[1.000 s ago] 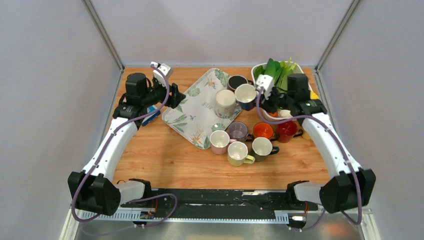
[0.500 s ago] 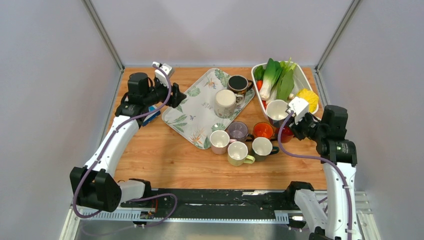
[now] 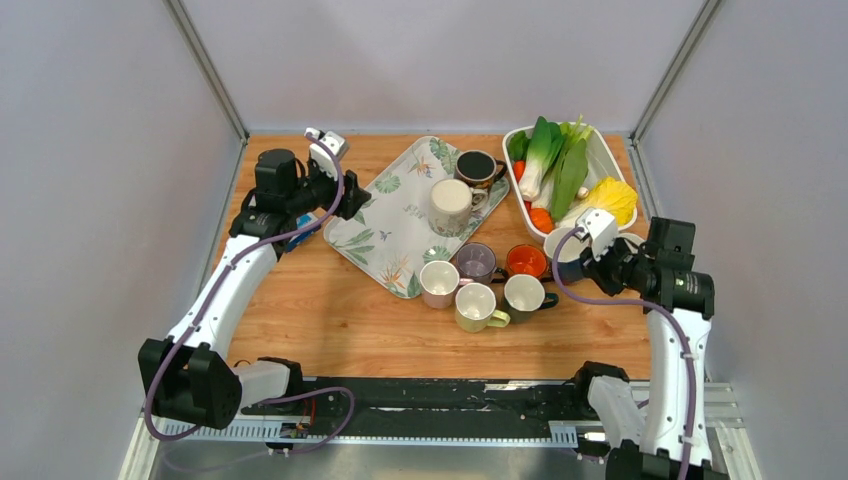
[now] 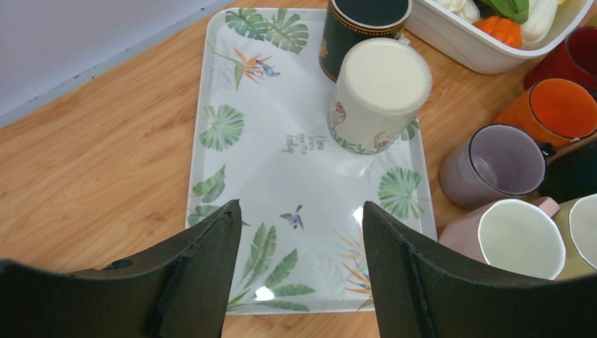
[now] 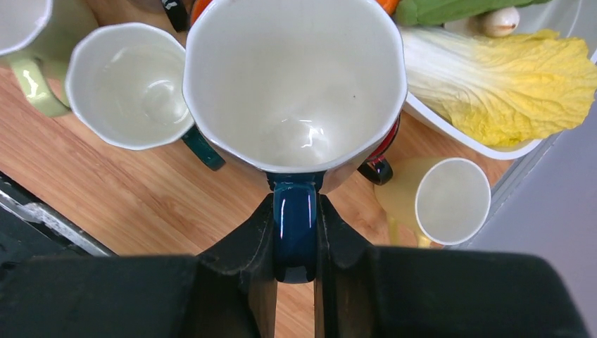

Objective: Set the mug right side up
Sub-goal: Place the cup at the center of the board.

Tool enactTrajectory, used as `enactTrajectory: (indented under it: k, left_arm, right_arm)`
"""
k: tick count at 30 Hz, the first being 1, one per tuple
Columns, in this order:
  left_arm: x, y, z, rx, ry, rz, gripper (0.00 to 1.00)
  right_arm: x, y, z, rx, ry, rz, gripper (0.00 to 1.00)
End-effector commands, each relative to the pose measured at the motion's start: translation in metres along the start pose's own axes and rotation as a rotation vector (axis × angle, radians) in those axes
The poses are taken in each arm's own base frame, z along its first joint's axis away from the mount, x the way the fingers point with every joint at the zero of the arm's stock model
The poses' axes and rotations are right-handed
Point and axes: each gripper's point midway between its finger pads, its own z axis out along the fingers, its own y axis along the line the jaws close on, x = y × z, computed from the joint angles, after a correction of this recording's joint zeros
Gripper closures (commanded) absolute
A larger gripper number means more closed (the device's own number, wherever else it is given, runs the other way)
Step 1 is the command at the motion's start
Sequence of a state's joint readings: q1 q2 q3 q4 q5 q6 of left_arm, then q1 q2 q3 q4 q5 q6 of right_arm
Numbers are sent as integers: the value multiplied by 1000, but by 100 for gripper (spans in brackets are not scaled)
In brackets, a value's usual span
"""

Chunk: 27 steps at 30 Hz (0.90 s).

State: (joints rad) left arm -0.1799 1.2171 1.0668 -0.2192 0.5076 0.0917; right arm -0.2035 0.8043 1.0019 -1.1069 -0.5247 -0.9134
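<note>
A blue mug (image 5: 294, 91) with a white inside hangs mouth-up at the right of the table, over a red mug (image 5: 391, 135). My right gripper (image 5: 294, 211) is shut on its blue handle; in the top view the gripper (image 3: 588, 260) and mug (image 3: 562, 243) sit right of the mug cluster. A cream floral mug (image 3: 450, 205) stands upside down on the leaf-print tray (image 3: 385, 235), base up in the left wrist view (image 4: 380, 88). My left gripper (image 4: 299, 208) hovers open over the tray's near-left part (image 4: 281, 169), holding nothing, and shows at the tray's left edge (image 3: 350, 195).
A dark mug (image 3: 477, 167) stands upright on the tray's far corner. Pink (image 3: 438, 283), purple (image 3: 476, 262), orange (image 3: 526, 261), yellow-green (image 3: 477, 305) and dark green (image 3: 524, 295) mugs cluster upright. A white bin (image 3: 612, 150) holds vegetables. A yellow cup (image 5: 450, 201) stands beside it.
My right arm has carried the blue mug from beside the tray's right edge to the right and nearer, past the bin's front. The left arm has barely moved.
</note>
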Motion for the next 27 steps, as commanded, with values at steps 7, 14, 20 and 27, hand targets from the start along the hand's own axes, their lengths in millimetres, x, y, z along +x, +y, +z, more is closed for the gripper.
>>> enactTrajectory:
  k: [7, 14, 20, 27]
  left_arm:
    - [-10, 3, -7, -17, -30, 57, 29]
    - [-9, 6, -8, -38, -26, 55, 29]
    - [-6, 6, -9, -40, -19, 50, 29]
    - [-8, 4, -8, -28, -16, 44, 29]
  right_arm:
    - [0, -47, -12, -4, -17, -191, 100]
    - [18, -30, -13, -86, 21, -249, 100]
    - [34, -15, -4, -132, 35, -229, 100]
    - [49, -13, 10, -135, 42, -174, 100]
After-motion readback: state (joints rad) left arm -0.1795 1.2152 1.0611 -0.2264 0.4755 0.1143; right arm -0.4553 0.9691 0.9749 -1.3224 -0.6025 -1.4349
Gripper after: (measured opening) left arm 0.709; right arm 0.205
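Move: The right hand already holds the blue mug by its handle. The free spot for this mug, just right of the dark green mug, is about 15 cm below that hand, 4 cm left and 1 cm back. At that same depth, the dark green mug stands 15 cm left and 2 cm back, the red mug 6 cm ahead and 5 cm left, the orange mug 6 cm ahead and 15 cm left. The spot lies some 45 cm right of the idle left hand, 17 cm back and 21 cm below. Swing the right gripper about 5 cm to the right, edging slightly forward and down with the blue mug held upright. Then draw back some 3 cm while easing a little left and sinking faster, towards the open spot beside the dark green mug. Turn the wrist about 10 degrees counter-clockwise, tip the fingers down about as much, and keep the handle pinched. ##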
